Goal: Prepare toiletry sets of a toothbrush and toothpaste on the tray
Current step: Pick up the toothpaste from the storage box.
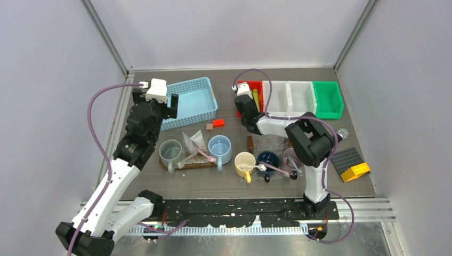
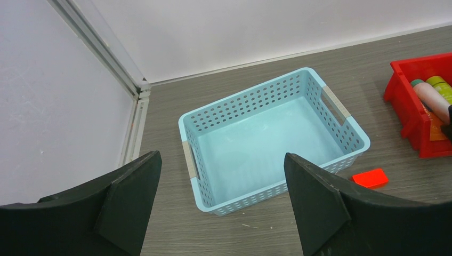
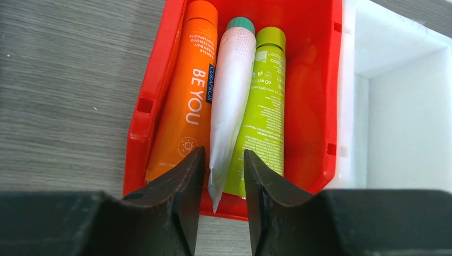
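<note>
Three toothpaste tubes lie side by side in a red bin (image 3: pixel 314 106): an orange one (image 3: pixel 189 96), a white one with a green cap (image 3: pixel 230 90) and a lime one (image 3: pixel 264 101). My right gripper (image 3: pixel 224 152) (image 1: pixel 241 92) hangs over the bin's near end, closing, its fingers either side of the white tube's flat tail, a gap still showing on the right. My left gripper (image 2: pixel 221 156) (image 1: pixel 155 102) is wide open and holds nothing, above the table by the blue basket. A grey-green mug (image 1: pixel 170 152) and a light blue mug (image 1: pixel 219 148) with a pink toothbrush (image 1: pixel 205 155) beside it stand on a brown tray (image 1: pixel 166 165).
A cream-yellow mug (image 1: pixel 245 162), a navy mug (image 1: pixel 268 159) and a mauve mug (image 1: pixel 292 157) stand to the right among clear wrappers. A blue basket (image 2: pixel 266 138) sits at the back left. White bins (image 1: pixel 290 98) and a green bin (image 1: pixel 328 98) line the back. A red block (image 1: pixel 218 123) lies nearby.
</note>
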Robot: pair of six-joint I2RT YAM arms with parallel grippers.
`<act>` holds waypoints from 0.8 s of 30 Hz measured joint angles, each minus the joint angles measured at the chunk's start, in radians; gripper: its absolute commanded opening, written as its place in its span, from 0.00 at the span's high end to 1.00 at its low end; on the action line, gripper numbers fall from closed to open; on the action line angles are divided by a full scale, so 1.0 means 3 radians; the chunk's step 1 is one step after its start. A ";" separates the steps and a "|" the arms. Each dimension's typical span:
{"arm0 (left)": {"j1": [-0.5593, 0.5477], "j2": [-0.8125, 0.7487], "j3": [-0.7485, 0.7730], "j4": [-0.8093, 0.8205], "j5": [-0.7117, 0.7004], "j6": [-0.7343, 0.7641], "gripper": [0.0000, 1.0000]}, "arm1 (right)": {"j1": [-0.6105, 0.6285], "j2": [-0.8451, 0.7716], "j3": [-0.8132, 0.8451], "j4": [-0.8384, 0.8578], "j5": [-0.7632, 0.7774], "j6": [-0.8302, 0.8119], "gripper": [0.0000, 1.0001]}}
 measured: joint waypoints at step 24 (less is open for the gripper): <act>0.0000 -0.0006 -0.0001 0.0001 0.0009 0.0004 0.12 | 0.0003 -0.0661 0.0853 -0.1948 -0.0409 0.0261 0.99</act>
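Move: The white toothpaste tube lies with its crimped tail between the right hand's half-open fingers, its middle about 5 cm ahead, straight in line and some 2 cm below. The orange tube is about 3 cm to its left and the green tube 3 cm to its right, both level with it and a little lower. The white bin stands 5 cm ahead and about 10 cm right of the hand. From the left hand, the white tube lies roughly 18 cm ahead, 32 cm right and 28 cm below. The white tube's flat tail gets pinched as the right fingers, already either side of it, shut from about half open while the hand almost stays put. The hand then lifts the tube out of the red box, speeding up to some 10 cm high and drawing back about 3 cm, while the wrist tips down a little, under 10 degrees. ##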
